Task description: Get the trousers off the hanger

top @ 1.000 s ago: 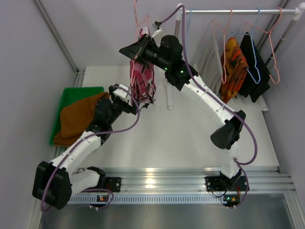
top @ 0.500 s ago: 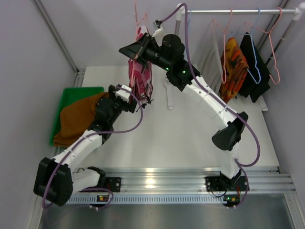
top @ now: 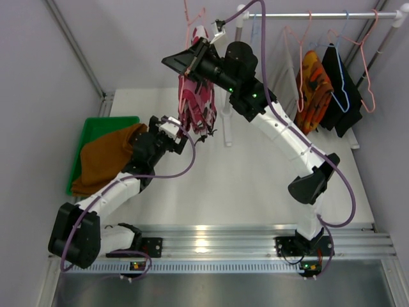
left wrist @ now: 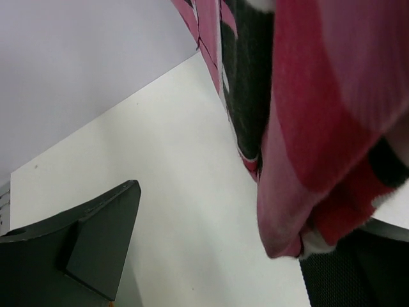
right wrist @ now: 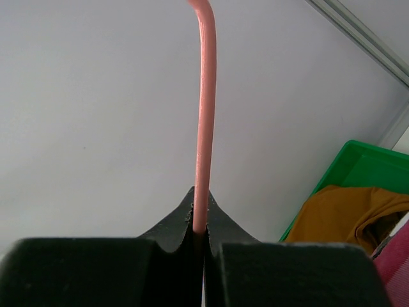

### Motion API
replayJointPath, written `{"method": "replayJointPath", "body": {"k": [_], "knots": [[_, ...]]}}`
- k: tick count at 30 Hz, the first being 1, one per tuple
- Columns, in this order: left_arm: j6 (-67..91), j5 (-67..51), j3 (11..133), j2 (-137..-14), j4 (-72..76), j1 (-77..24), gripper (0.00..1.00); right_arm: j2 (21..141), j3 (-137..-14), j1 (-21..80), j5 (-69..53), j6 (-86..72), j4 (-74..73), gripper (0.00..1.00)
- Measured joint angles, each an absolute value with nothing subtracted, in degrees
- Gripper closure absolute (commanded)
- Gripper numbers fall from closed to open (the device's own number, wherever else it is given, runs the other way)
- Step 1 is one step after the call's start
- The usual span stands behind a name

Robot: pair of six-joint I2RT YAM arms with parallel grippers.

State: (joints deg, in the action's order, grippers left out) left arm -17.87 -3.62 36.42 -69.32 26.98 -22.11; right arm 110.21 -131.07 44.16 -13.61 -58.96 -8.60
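The pink-red-white floral trousers (top: 198,105) hang from a pink wire hanger (top: 193,29). My right gripper (top: 188,64) is shut on the hanger and holds it in the air left of the rail. In the right wrist view the jaws (right wrist: 199,230) pinch the hanger's wire (right wrist: 204,115). My left gripper (top: 182,135) is open at the trousers' lower edge. In the left wrist view the cloth (left wrist: 307,128) hangs beside the right finger (left wrist: 358,268), with the left finger (left wrist: 96,236) well apart from it. The rust-brown trousers (top: 105,157) lie in the green bin (top: 96,125). The light grey trousers hang on the rail.
The rail (top: 319,14) at the back right carries several hangers with an orange-patterned garment (top: 312,89) and a black garment (top: 339,86). A white post (top: 225,131) stands just right of the floral trousers. The green bin (right wrist: 348,160) and brown cloth (right wrist: 348,211) show in the right wrist view.
My right gripper has carried the hanger and the floral trousers a little up. My left gripper has stayed at the hem.
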Motion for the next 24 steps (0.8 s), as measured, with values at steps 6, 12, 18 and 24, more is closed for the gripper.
{"method": "replayJointPath", "body": {"k": [6,12,18,24], "knots": [[-14.5,-3.9,39.9,-69.9,26.9,-22.1,0.01,110.2,-131.0,44.1,-13.6,-59.5,-8.6,1.00],[-10.4,-3.5,41.6,-69.9,26.2,-22.2,0.01,110.2,-131.1,44.1,-13.2,-60.0,-8.6,1.00],[-8.6,-2.9,43.7,-69.8,25.3,-22.6,0.01,110.2,-131.2,44.1,-12.0,-60.8,-8.8,1.00],[-9.1,-2.3,43.4,-68.9,25.4,-25.3,0.01,110.2,-132.4,44.1,-10.6,-61.9,-9.7,1.00]]}}
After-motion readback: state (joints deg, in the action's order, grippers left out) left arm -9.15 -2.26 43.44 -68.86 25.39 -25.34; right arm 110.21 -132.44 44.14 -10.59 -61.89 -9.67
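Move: The patterned pink trousers hang beside the open left gripper: their lower end is about 7 cm to its right, 3 cm ahead and some 3 cm above. The green bin with the brown trousers lies about 27 cm left of the left hand, 3 cm back and 20 cm below. The right hand already holds the pink hanger; from it, the trousers' lower end is roughly 6 cm ahead, 5 cm right and 29 cm down. Bring the left gripper up about 5 cm alongside the hanging trousers, fingers kept wide open, rolling the wrist some 10 degrees so its left side dips; near the end ease it right, with the right finger against the cloth. Keep the right gripper shut on the pink hanger, holding it almost still and only lifting it slightly at the end. ##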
